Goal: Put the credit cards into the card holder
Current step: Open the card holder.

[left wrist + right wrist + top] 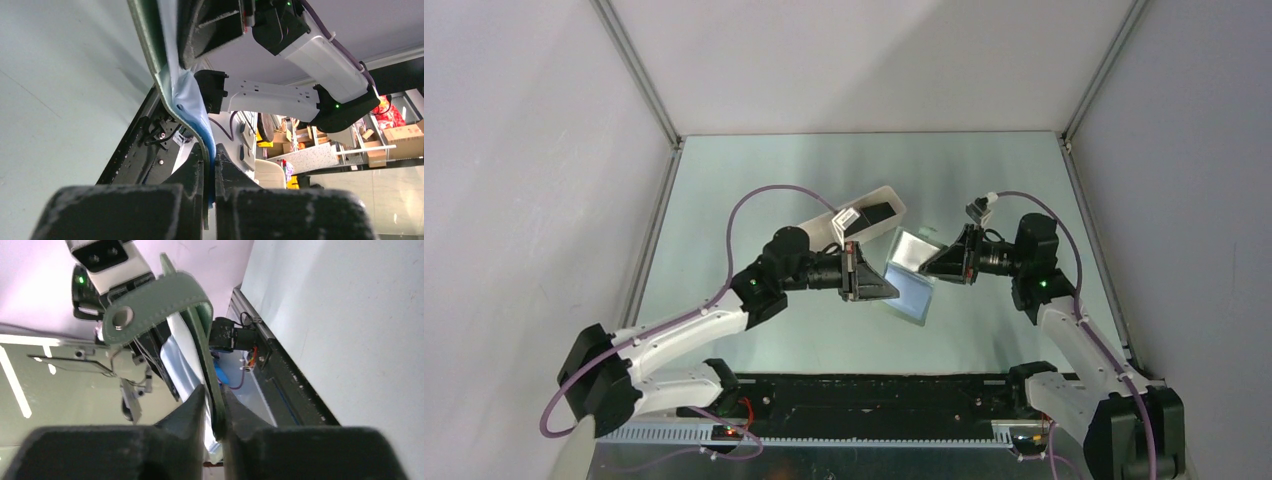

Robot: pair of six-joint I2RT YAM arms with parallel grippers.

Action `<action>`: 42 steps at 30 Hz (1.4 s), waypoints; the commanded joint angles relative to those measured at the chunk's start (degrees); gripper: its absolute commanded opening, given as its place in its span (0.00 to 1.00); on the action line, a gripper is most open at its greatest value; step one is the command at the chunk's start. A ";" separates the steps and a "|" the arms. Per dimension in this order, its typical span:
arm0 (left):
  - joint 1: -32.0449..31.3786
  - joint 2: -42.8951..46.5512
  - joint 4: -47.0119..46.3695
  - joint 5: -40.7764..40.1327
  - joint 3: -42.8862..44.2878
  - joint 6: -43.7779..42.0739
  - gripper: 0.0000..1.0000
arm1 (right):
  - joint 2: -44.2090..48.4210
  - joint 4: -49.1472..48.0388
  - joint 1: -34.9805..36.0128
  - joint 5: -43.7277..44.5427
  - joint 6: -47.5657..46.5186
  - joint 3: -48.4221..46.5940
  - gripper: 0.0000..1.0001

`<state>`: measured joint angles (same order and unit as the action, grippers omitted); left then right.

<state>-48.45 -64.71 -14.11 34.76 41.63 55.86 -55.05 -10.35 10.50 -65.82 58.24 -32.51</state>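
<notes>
The card holder [912,282] hangs above the table between both grippers, opened out with its blue-grey inside facing up. My left gripper [890,288] is shut on its left edge; in the left wrist view the jaws [210,172] pinch the green cover and blue lining of the card holder [186,95]. My right gripper [931,262] is shut on the opposite edge; in the right wrist view the jaws [214,405] clamp the green edge of the card holder [202,340], whose snap tab [150,305] sticks out to the left. A dark credit card [883,213] lies in the white tray.
The long white tray [822,226] lies slanted just behind the left gripper, partly covered by the left wrist. Grey enclosure walls and metal frame rails [656,215] border the table on three sides. The black base bar [874,392] runs along the near edge.
</notes>
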 commanded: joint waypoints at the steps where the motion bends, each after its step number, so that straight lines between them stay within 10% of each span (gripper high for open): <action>1: -1.65 0.35 -4.40 1.75 1.77 -1.96 0.00 | -0.26 5.81 -2.96 2.46 -2.55 -3.00 0.36; 6: -2.16 1.89 -4.74 2.56 2.59 -3.77 0.00 | 0.31 14.15 -4.60 4.97 -7.51 -3.05 0.67; 13: -3.40 1.68 -5.97 3.42 4.44 -4.77 0.00 | -0.43 15.57 -2.61 4.34 -8.98 -3.01 0.69; 21: -3.76 2.90 -10.47 2.78 4.90 -4.40 0.00 | -0.10 4.37 -1.43 -2.53 -2.01 -1.09 0.15; 26: -3.87 4.57 -13.67 1.97 4.61 -4.52 0.00 | 0.87 -0.08 -1.09 -4.60 2.12 -0.80 0.10; 42: -4.22 6.62 -18.94 -1.14 -0.86 -3.80 0.00 | 3.44 -8.20 -4.95 -7.95 12.86 -0.80 0.83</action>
<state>-52.71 -60.71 -27.55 36.16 42.50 53.41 -53.01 -11.73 7.49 -70.15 65.41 -33.23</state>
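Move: The left hand already pinches the left edge of the spread-open card holder, whose middle lies about 3 cm ahead and 3 cm right of it at its own height. The right hand still pinches the holder's right side; the middle is some 2 cm left and 2 cm back of it, the snap strap roughly 6 cm ahead and 1 cm right. From the left hand the white tray is about 22 cm ahead, 8 cm left and 20 cm lower. Keeping its pinch on the card holder, the left hand draws back about 3 cm and then lifts it some 7 cm, fingertips tipping up and wrist rolling about 15 degrees. The right hand opens off the holder, dips forward-right and down about 3 cm, eases back and rises while nearly shutting, then reopens wide still rising, its fingers ending either side of the sheet. ##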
